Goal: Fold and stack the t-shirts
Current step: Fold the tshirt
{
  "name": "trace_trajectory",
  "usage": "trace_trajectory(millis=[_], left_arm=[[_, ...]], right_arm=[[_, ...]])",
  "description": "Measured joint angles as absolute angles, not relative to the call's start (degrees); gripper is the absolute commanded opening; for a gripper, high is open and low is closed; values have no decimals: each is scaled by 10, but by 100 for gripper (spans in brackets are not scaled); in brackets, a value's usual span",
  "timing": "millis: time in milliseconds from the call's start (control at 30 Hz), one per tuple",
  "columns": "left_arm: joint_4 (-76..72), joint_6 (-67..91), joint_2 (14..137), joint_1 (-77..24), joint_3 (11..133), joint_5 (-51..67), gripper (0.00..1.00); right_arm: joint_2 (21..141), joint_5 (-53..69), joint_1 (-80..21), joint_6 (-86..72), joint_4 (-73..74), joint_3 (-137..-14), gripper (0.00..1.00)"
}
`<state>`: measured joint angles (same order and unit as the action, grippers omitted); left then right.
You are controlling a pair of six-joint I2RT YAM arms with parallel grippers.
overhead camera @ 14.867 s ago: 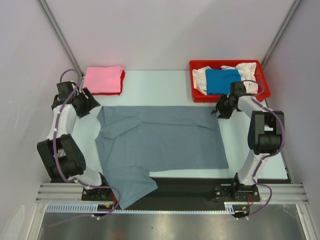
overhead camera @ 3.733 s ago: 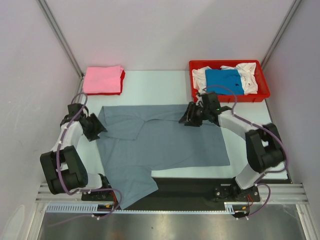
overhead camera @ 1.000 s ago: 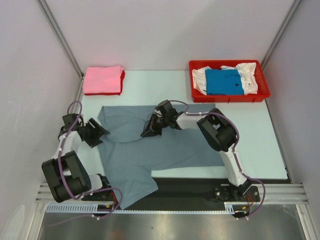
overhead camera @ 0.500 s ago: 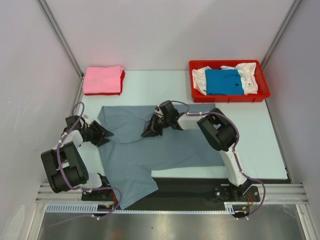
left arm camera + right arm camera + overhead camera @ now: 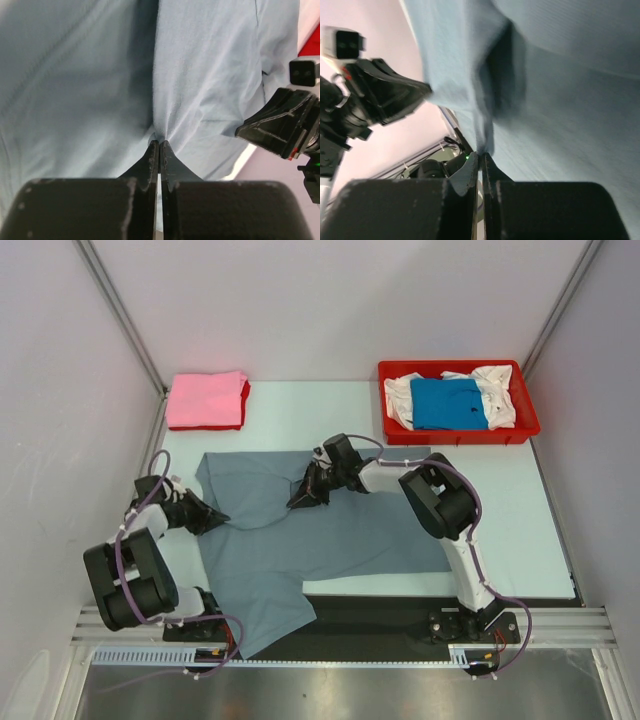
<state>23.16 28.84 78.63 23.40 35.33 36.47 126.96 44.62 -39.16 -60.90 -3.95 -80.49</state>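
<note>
The slate grey t-shirt (image 5: 340,530) lies spread across the middle of the table, its lower left part hanging over the near edge. My left gripper (image 5: 210,517) is at the shirt's left edge, and the left wrist view shows it (image 5: 160,143) shut on a pinch of grey cloth (image 5: 200,75). My right gripper (image 5: 298,501) reaches far left over the shirt's upper middle. It (image 5: 481,154) is shut on a raised fold of the same cloth (image 5: 570,100). A folded pink t-shirt (image 5: 205,398) rests on a red one (image 5: 244,408) at the back left.
A red plastic tray (image 5: 458,434) at the back right holds a bright blue t-shirt (image 5: 445,402) and a white one (image 5: 497,382). The right arm's links stretch across the shirt's upper right part. Walls stand close on both sides.
My left gripper has slid onto the shirt's left edge and shut on the cloth. My right gripper has moved well to the left and shut on the fold.
</note>
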Motion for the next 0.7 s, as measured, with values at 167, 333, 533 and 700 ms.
trace_trajectory(millis=[167,333,533,700], left_arm=[[244,328,738,234,316,369,18],[284,346,701,234,313,357,65],[340,341,682,234,376,299,67],[317,312,706,234,440,276,66]], right_arm=[[1270,462,-388,-596,-30,-831,5],[1270,474,-385,-588,-20,-832,11],[1270,474,-375,-540,29,-823,22],[1267,447,-359,-446,130,-823,27]])
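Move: The left fingers are shut on the folded-in sleeve's outer corner, to be laid about 3 cm back and 1 cm right, just below; the pink stack stands some 30 cm ahead and 5 cm left of that hand. The right fingers hold the inner sleeve corner right at their tips, about 1 cm below; the shirt's far edge is roughly 13 cm straight ahead of that hand. Left hand drags the outer corner about 3 cm back, opens, rises; the right partly opens, moving right and down. ##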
